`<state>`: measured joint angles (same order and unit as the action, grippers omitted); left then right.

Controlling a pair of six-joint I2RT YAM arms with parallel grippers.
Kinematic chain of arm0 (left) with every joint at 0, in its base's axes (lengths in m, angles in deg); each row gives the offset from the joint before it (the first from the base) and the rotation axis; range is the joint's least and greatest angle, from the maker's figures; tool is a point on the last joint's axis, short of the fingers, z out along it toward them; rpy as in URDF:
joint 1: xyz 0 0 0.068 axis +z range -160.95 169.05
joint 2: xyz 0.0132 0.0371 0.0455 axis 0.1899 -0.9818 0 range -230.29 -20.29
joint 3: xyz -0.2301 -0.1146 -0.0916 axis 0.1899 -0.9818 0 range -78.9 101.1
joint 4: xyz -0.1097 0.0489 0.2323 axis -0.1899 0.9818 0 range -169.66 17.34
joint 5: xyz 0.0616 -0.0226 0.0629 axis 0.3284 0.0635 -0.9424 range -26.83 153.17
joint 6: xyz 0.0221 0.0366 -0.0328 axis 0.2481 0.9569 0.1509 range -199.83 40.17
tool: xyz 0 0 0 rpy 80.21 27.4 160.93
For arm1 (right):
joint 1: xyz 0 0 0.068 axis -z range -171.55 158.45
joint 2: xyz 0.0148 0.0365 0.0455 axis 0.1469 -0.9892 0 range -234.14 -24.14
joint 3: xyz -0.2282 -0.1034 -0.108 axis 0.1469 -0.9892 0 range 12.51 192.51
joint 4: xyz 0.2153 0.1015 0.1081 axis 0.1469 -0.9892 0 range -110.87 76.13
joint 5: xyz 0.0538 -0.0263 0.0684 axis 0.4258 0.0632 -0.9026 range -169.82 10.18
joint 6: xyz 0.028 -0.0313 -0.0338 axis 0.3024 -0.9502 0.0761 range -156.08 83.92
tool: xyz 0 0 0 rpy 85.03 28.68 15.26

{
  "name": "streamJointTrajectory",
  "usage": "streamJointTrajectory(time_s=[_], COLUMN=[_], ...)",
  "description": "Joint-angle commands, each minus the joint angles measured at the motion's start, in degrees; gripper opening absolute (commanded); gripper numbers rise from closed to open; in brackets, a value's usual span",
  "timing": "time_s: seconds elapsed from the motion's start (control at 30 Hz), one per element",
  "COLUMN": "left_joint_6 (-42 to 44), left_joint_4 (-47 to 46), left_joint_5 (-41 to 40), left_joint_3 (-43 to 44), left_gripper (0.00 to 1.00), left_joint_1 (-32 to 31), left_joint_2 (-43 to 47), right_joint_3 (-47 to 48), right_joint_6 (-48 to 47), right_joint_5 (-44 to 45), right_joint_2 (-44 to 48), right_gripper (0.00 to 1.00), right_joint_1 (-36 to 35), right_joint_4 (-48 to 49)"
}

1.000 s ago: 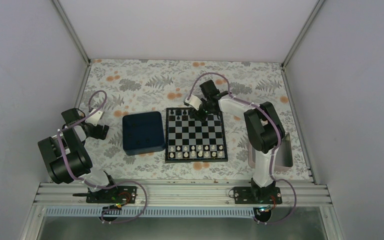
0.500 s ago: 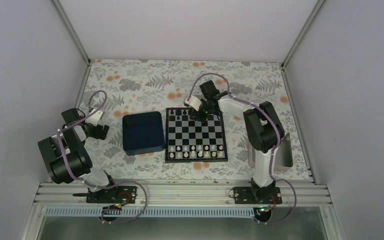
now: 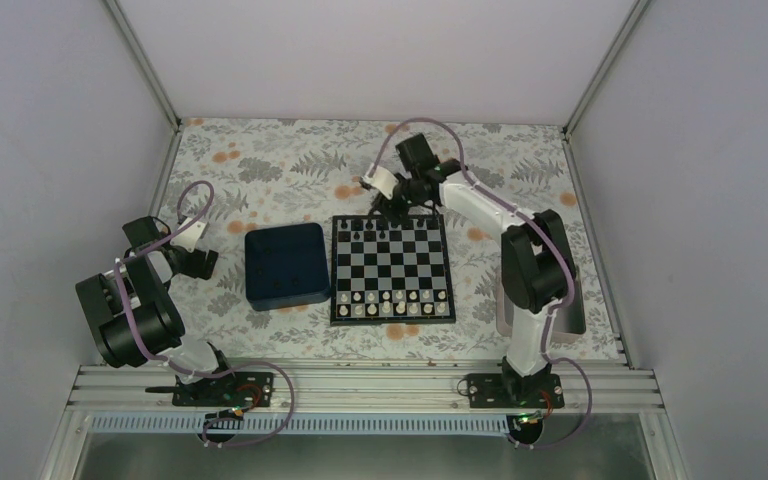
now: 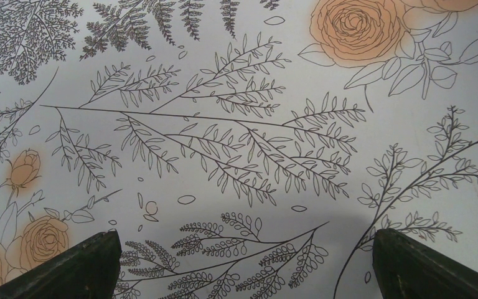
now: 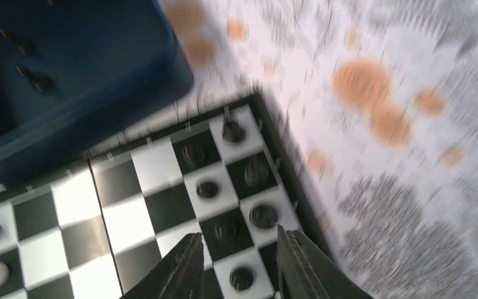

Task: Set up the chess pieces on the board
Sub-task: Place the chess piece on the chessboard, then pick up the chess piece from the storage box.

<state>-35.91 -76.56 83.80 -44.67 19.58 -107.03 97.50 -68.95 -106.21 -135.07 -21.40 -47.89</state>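
The board (image 3: 391, 270) lies mid-table, with tiny black chess pieces (image 3: 364, 232) on its far rows. My right gripper (image 3: 392, 204) hovers over the board's far edge. In the blurred right wrist view it (image 5: 239, 237) is open, with nothing between its fingers. Below it, several black pieces (image 5: 263, 215) stand on corner squares of the board (image 5: 155, 167). More black pieces (image 5: 34, 79) lie in the dark blue tray (image 5: 81, 93). My left gripper (image 3: 200, 262) rests at the far left, wide open (image 4: 243, 237) over bare floral cloth.
The dark blue tray (image 3: 285, 265) sits just left of the board. White pieces (image 3: 390, 307) fill the board's near rows. A silver metal tray (image 3: 572, 300) lies at the right, partly behind the right arm. Walls enclose the table on three sides.
My right gripper has opened and drawn back from the board's far squares toward its far edge, empty. The left arm has not moved.
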Motion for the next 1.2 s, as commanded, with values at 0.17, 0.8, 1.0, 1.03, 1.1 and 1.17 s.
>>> streamJointTrajectory(time_s=[0.17,0.8,1.0,1.03,1.1,1.17], left_joint_6=[0.9,1.0,1.1,1.1,1.2,1.1], left_joint_4=[2.2,1.6,1.2,1.1,1.0,1.1], left_joint_5=[1.7,3.3,3.2,3.1,3.0,3.0], left_joint_3=[-1.0,-1.3,-1.2,-1.2,-1.2,-1.0], left_gripper=[1.0,1.0,1.0,1.0,1.0,1.0], left_joint_1=[0.2,0.2,0.2,0.2,0.2,0.2], left_joint_2=[0.2,-1.1,-2.6,-2.8,-3.3,-3.6], right_joint_3=[19.2,33.7,34.6,34.9,34.8,34.6], right_joint_6=[1.9,4.4,3.9,3.7,3.4,3.1], right_joint_5=[0.6,-2.3,-3.8,-4.0,-4.2,-4.3], right_joint_2=[-4.2,-29.4,-32.6,-32.9,-33.2,-33.5], right_gripper=[0.36,0.53,0.53,0.53,0.53,0.52], right_joint_1=[-15.2,-26.5,-27.3,-27.4,-27.4,-27.4], right_joint_4=[-6.6,7.2,9.5,9.5,9.9,10.4])
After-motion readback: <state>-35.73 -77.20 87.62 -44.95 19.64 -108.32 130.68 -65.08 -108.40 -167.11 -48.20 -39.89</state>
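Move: The next black chess piece stands near the left side of the dark blue tray, about 27 cm to the right hand's left, 10 cm back and some 9 cm lower. Another tray piece is roughly 6 cm ahead and 2 cm to the right of that one. The pawn just placed is 1 cm back, 2 cm right and 7 cm below the right hand. From the left hand, the aimed-at piece lies about 16 cm right and 5 cm back. Lift the empty right gripper clear of the pawn just placed, rising about 10 cm while swinging left over the board's edge, and carry it some 26 cm left and 10 cm back to the blue tray. Then sink steeply over the black piece, turning the hand about 25 degrees counter-clockwise and opening the fingers wider until their tips straddle it from above, not yet closing. ##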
